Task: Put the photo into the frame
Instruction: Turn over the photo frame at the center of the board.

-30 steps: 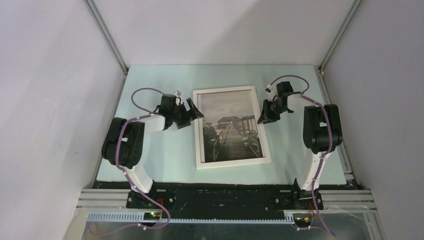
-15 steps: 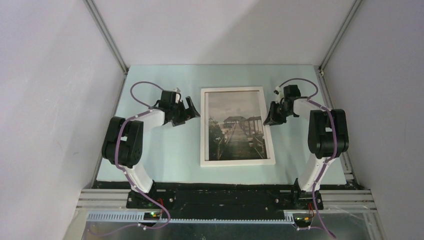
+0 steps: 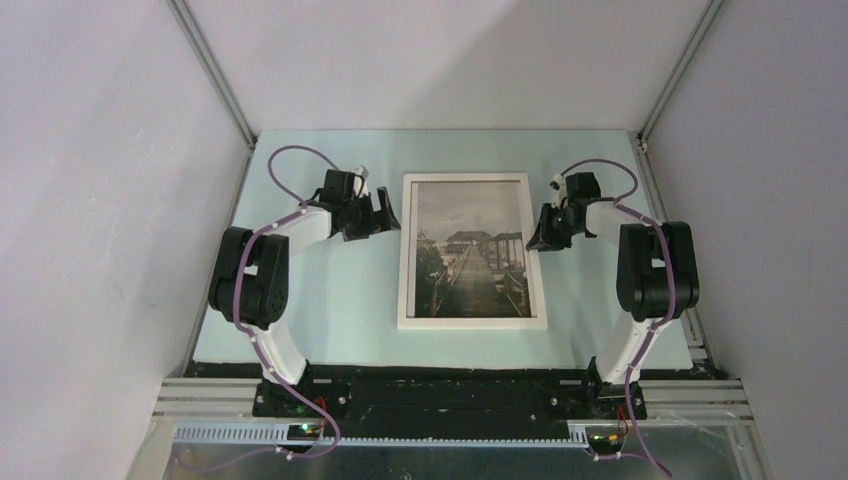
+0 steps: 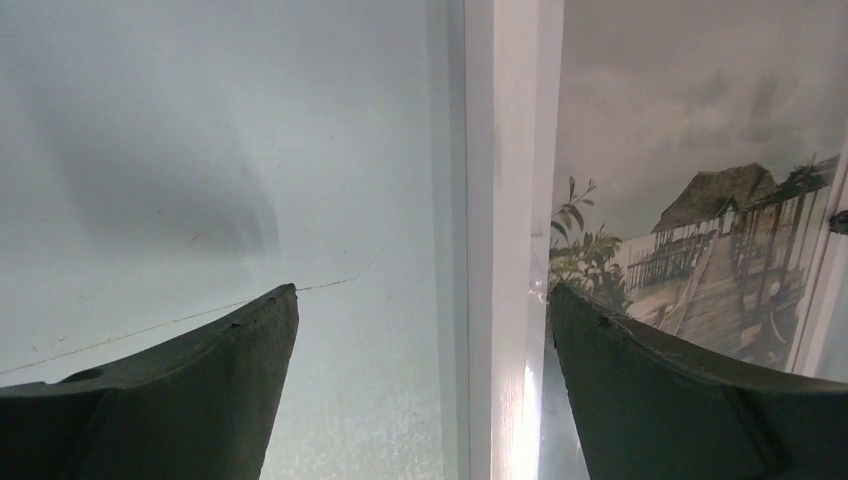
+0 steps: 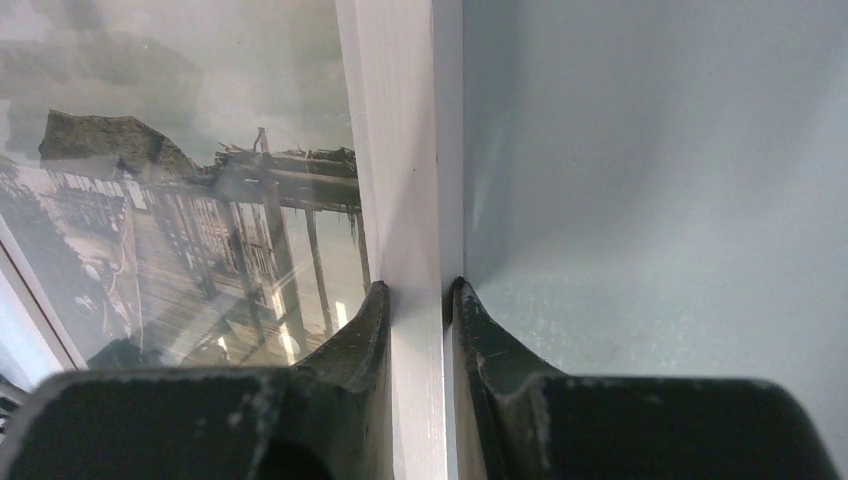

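The frame, white-fronted, lies flat and square on the pale green table mat with the photo of a pier showing behind its pane. My right gripper is shut on the frame's right rail, one finger on the photo side and one on the outer side. My left gripper stands open at the left rail. That rail runs between its fingers, close to the one over the photo. I cannot tell whether it touches.
The mat ends at grey walls left, right and behind, with metal rails along its sides. Both arm bases stand at the near edge. A thin scratch marks the mat left of the frame.
The frame has swung from tilted to square with the table, carried by the right gripper. The left gripper has drawn a little toward the back, still open.
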Controlling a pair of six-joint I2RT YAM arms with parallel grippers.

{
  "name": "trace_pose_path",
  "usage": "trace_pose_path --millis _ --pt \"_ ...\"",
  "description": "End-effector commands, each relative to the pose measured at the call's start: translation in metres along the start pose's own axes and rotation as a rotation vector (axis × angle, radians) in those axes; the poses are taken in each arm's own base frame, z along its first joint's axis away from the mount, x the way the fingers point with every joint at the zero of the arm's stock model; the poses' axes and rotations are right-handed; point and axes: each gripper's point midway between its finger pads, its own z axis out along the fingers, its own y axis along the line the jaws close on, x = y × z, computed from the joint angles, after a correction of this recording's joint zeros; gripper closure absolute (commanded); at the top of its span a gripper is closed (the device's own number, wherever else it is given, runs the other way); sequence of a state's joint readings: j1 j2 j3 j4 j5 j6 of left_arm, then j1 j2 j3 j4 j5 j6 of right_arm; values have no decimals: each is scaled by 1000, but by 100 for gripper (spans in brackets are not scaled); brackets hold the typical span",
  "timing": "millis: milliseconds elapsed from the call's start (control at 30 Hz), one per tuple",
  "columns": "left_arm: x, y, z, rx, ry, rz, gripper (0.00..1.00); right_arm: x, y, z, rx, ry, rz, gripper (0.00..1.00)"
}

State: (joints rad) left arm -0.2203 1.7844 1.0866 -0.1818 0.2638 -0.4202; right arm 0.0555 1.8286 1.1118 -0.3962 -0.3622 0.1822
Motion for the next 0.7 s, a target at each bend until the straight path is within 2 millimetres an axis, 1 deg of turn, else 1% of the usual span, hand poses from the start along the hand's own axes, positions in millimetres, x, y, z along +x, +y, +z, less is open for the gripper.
trace_pose_path --millis 0,33,100,133,167,200,233,267,333,367,400,500,533,633,667 --pt "-17 -3 -10 -1 -33 90 0 -9 13 -4 -12 -48 42 100" --pt "-19 -3 -13 1 -39 105 0 -9 13 -5 -10 -51 42 100" --pt "-22 -3 -17 -5 -50 134 0 -14 9 -10 -1 -69 48 96" --pt "-22 -2 -19 -8 -51 155 0 -16 6 -12 5 -79 49 87" --pt "-25 -2 -22 -11 -60 170 0 -20 2 -16 12 -95 51 81" --pt "-25 -1 -24 -16 -61 194 0 -22 0 -19 14 -102 53 69" --pt "-27 0 -28 -22 -72 207 0 -26 -3 -24 14 -117 53 63" --pt "-28 1 -31 -27 -77 232 0 -27 -2 -26 8 -122 50 52" --pt "-32 5 -43 -39 -105 260 0 -32 -9 -34 5 -142 53 42" --pt "-34 6 -46 -46 -116 268 0 -36 -12 -39 9 -156 49 40" --pt "-38 8 -55 -51 -136 281 0 -38 -13 -43 10 -169 43 37" --pt "-46 13 -74 -76 -190 301 0 -46 -21 -54 27 -204 28 32" --pt "-50 15 -84 -87 -219 301 0 -50 -24 -60 32 -225 14 32" --pt "-60 20 -105 -106 -280 306 0 -61 -31 -73 60 -272 -11 28" --pt "-64 23 -116 -113 -310 301 0 -67 -35 -80 77 -299 -26 27"
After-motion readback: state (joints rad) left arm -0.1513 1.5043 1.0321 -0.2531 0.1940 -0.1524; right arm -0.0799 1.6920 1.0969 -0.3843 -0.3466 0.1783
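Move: The right hand has the photo frame's right side bar between its fingertips; the middle of the frame, photo upward, lies about 14 cm to its left, level ahead and a centimetre lower. The open left hand hovers just off the frame's left side bar, whose middle is some 5 cm to its right, 2 cm back and 3 cm below; the frame's middle is roughly 19 cm to its right, 2 cm back and 3 cm below. After a short hold, the right fingers open and let go of the frame's right bar, and the hand pulls away to the right by about 5 cm and rises nearly as much, turning slightly clockwise. The left hand, fingers kept wide open, first eases slightly left and then climbs clear of the frame's left side, about 7 cm up and 5 cm left in all, its fingertips tipping up about 15 degrees as the wrist rolls its left side up. ##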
